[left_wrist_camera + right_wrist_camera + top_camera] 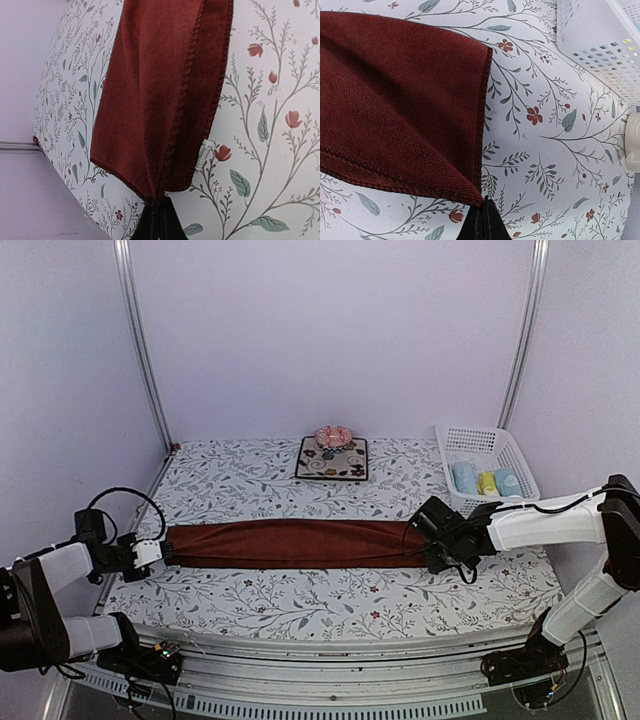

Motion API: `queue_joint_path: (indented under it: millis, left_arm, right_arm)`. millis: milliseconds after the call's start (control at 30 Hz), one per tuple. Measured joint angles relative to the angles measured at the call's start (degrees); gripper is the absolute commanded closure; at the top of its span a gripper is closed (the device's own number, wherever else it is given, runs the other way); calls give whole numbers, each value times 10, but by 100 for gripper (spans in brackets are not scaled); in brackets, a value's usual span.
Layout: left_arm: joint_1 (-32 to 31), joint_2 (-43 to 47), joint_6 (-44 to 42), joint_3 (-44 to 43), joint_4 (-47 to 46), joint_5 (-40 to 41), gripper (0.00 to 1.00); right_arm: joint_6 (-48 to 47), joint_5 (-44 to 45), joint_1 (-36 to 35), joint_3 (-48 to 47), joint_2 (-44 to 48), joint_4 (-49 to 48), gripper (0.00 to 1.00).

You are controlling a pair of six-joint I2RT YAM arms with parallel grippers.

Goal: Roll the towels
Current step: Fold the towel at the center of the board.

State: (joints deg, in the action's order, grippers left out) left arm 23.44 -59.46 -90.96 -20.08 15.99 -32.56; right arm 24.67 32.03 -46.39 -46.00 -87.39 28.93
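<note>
A dark red towel (pixel 290 542) lies folded into a long narrow strip across the white floral table covering (pixel 300 595). My left gripper (pixel 160 552) is shut on the strip's left end, where the left wrist view shows the corner of the dark red towel (pixel 160 90) pinched in the left gripper (pixel 159 202). My right gripper (pixel 428 545) is shut on the right end. In the right wrist view a folded corner of the dark red towel (pixel 395 100) sits in the right gripper (pixel 484 205). A small yellow towel (pixel 487 483) and pale blue towels (pixel 463 477) lie rolled in the basket.
A white slotted basket (pixel 479 429) stands at the back right, close to my right arm; its wall (pixel 590 45) shows in the right wrist view. A square dark floral mat (pixel 332 465) with a pink item (pixel 333 436) sits at the back centre. A white tag (pixel 204 154) hangs off the towel's edge.
</note>
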Motion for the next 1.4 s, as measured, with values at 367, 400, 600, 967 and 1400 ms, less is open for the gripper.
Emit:
queue_joint_path:
  millis: [367, 400, 600, 967, 1400]
  left_arm:
    - [8, -2, -30, 0, 26, -2, 93]
    - [8, -3, -32, 0, 27, -2, 92]
    - [14, -6, -47, 0, 35, 0, 63]
    - [64, -59, -56, -80, 92, -36, 3]
    - [68, -248, 188, -271, 153, -134, 9]
  right_arm:
    - [3, 0, -6, 0, -9, 0, 96]
    - [3, 0, -6, 0, -14, 0, 95]
    - [6, 0, -6, -1, -26, 3, 72]
    - [1, -14, -6, -1, 22, 10, 16]
    - [-37, -170, 101, -2, 56, -115, 17]
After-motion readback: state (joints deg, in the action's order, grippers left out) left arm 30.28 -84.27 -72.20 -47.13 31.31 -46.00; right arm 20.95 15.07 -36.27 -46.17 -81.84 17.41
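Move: Pinched in each hand is a near corner of the red towel, to be laid on the matching corner of the layer beneath: from the left hand about 1 cm back, 1 cm right and 2 cm below, and from the right hand 1 cm back, level sideways and 2 cm below. The towel's far-left corner lies some 9 cm ahead of the left hand. From the right hand, its far-right corner is 9 cm ahead and 1 cm left, the white basket 27 cm ahead and 14 cm right. Lowering the pinched corners about 1 cm, the left hand also easing back by as much, both hands open wide and let go of the towel. They then lift about 5 cm and swing forward towards its far side, the left some 7 cm and outward to its left, rolling its left side down about 30 degrees; the right goes forward roughly 5 cm and a little left, its left side rolling up. ##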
